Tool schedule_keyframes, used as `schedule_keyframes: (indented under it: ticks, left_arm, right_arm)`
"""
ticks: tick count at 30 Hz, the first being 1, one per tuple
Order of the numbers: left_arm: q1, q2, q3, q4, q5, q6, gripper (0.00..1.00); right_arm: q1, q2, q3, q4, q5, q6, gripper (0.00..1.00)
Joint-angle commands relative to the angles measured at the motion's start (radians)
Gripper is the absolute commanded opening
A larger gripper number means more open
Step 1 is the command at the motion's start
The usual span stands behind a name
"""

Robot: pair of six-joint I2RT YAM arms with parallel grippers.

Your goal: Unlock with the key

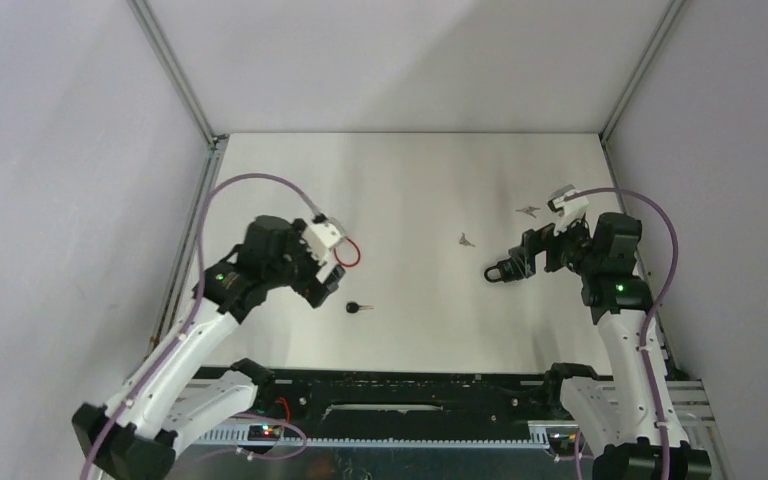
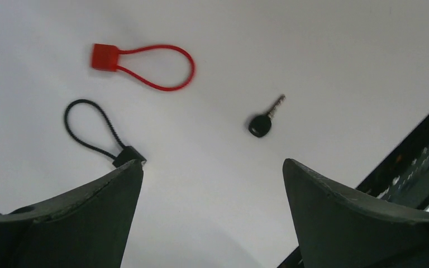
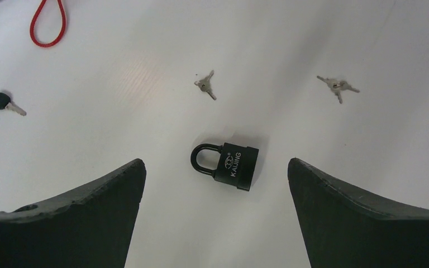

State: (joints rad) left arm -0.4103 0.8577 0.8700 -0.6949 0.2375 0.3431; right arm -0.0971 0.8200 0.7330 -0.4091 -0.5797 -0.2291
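A black padlock marked KAIJING lies flat on the white table with its shackle closed. It sits just ahead of my right gripper, which hangs open above it and holds nothing. In the top view the padlock lies just left of the right gripper. A black-headed key lies on the table ahead of my left gripper, which is also open and empty. That key lies right of and below the left gripper in the top view.
A red cable lock and a black cable lock lie near the left gripper. Two small bunches of silver keys lie beyond the padlock. Grey walls enclose the table, and a black rail runs along its near edge.
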Motion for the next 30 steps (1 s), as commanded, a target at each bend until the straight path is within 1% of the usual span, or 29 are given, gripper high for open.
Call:
schedule_keyframes:
  ticks: [1,6,10,17,23,30]
  left_arm:
    - [-0.159,0.083,0.003,-0.053,-0.138,0.113,0.98]
    - [-0.286,0.218,-0.030,0.000,-0.189,0.187,0.98]
    - [-0.334,0.369,-0.019,0.024,-0.185,0.242,0.91]
    - [-0.347,0.502,-0.037,0.112,-0.155,0.323,0.89]
    - [-0.349,0.596,-0.044,0.150,-0.156,0.397,0.81]
    - [-0.349,0.651,-0.078,0.199,-0.163,0.457,0.74]
  right_arm:
    - [0.017,0.015,-0.010,0.013,0.011,-0.041,1.00]
    - [0.023,0.021,-0.016,0.014,0.016,-0.051,1.00]
    - [0.022,0.016,-0.026,0.016,0.014,-0.057,1.00]
    - [0.025,0.030,-0.030,0.013,-0.010,-0.062,1.00]
    - [0.027,0.032,-0.029,0.009,-0.011,-0.068,1.00]
    - [0.025,0.037,-0.032,0.009,-0.017,-0.071,1.00]
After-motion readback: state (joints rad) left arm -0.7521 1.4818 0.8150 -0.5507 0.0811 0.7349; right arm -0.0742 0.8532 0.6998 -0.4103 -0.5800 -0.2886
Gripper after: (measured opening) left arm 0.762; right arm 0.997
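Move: The key lies about 8 cm to the right of my left hand, roughly level with it fore and aft and some 19 cm below. From that hand the red cable is about 13 cm ahead and 4 cm right, while the black cable lies 13 cm ahead and 3 cm left, both also some 19 cm down. From my right hand the key is about 32 cm left, 5 cm back and 20 cm below. I drop my left hand about 16 cm towards the key, sliding some 5 cm right mostly in the first half and then sinking nearly straight. Meanwhile I swing the fingers to point almost straight down, turning the wrist about 30 degrees clockwise, and narrow them by about a quarter, one to each side of the key's black head. My open right hand eases down about 2 cm near the padlock. ##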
